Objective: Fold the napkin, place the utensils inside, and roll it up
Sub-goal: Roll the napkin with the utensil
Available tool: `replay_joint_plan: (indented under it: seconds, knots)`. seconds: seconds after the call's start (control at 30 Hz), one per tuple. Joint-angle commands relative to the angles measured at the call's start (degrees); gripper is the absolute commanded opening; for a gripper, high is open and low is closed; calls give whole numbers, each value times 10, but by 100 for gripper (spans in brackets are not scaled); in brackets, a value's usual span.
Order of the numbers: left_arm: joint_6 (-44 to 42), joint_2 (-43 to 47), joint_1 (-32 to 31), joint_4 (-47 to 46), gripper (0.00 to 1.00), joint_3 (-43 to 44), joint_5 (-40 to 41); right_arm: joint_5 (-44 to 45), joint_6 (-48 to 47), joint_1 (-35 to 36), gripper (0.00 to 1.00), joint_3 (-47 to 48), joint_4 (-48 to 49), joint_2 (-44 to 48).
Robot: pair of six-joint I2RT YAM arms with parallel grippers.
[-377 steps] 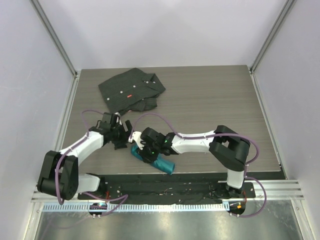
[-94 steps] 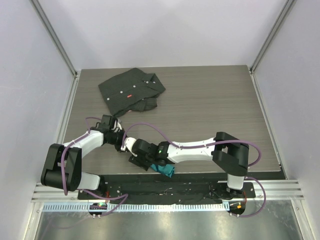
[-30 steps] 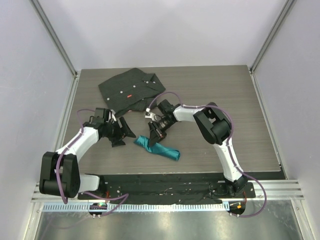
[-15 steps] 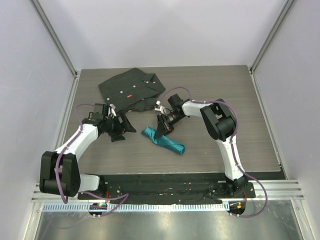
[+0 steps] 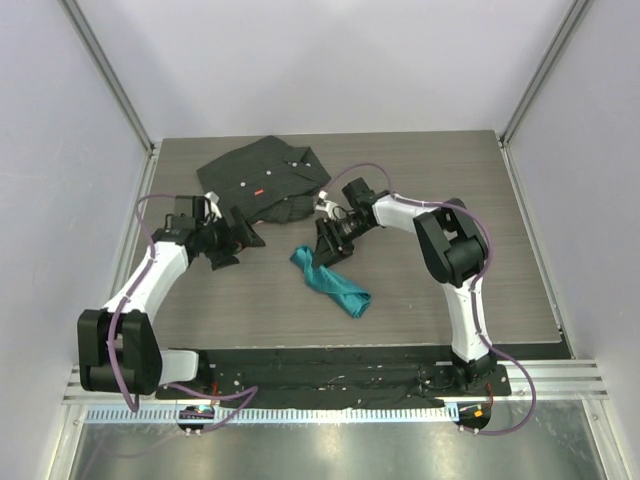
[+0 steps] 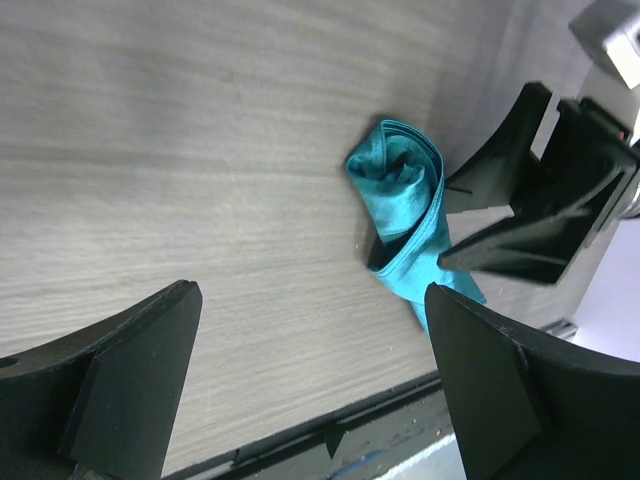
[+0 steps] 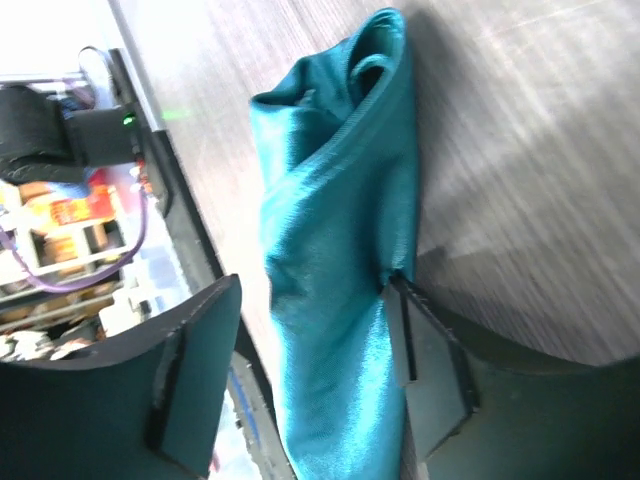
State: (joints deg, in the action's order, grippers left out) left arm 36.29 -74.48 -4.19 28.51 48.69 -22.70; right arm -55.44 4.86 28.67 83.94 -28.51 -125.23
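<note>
The teal napkin (image 5: 331, 284) lies rolled into a slanted tube on the wood table, and the left wrist view looks into its open end (image 6: 402, 192). My right gripper (image 5: 327, 252) stands open at the roll's upper end. In the right wrist view the napkin (image 7: 340, 230) runs between the jaws of the right gripper (image 7: 315, 290): one finger (image 7: 430, 370) touches the cloth, the other stands off it. My left gripper (image 5: 248, 233) is to the left of the roll, wide open (image 6: 310, 300) with nothing in it. The utensils are hidden.
A black buttoned shirt (image 5: 262, 180) with a red tag lies crumpled at the back left, just beyond both grippers. The black base strip (image 5: 340, 362) runs along the table's near edge. Metal frame posts and pale walls close in both sides.
The right gripper has shifted up and right with the roll and opened its jaws off it. The left gripper has drawn back to the left and opened wider.
</note>
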Motion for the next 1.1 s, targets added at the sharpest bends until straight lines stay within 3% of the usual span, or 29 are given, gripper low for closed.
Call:
replay_joint_plan:
  seconds: [0.0,0.13,0.37,0.6,0.63,0.8,1.07]
  knots:
    - [-25,22,23,9,100,38,8,97,-26,-12,71,4,8,37]
    - [-39,34,66,18,100,61,8,114,-21,-24,82,3,7,84]
    - [-73,60,112,30,100,106,6,170,-16,-53,89,-20,12,187]
    - [-119,113,120,32,100,122,21,358,68,-113,90,-134,77,347]
    - [-125,124,120,30,100,120,31,439,76,-118,90,-173,86,371]
    - [-140,157,120,38,100,124,78,587,102,-121,91,-284,156,526]
    - [-147,181,120,24,100,101,64,638,117,-122,91,-355,210,590]
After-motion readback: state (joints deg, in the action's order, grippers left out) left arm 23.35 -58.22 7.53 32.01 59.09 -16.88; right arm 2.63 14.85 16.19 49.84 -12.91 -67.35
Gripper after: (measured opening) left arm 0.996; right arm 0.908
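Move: The rolled napkin lies right under and behind the right hand, its middle about 6 cm back, 2 cm to the right and 3 cm below. The striped shirt's middle is some 19 cm ahead of that hand and 16 cm to its left. From the left hand, the napkin is roughly 7 cm back, 19 cm to the right and 10 cm below. Right hand opens wider and leaves the napkin, 22 cm rightward and up; left hand lifts 13 cm leftward. ##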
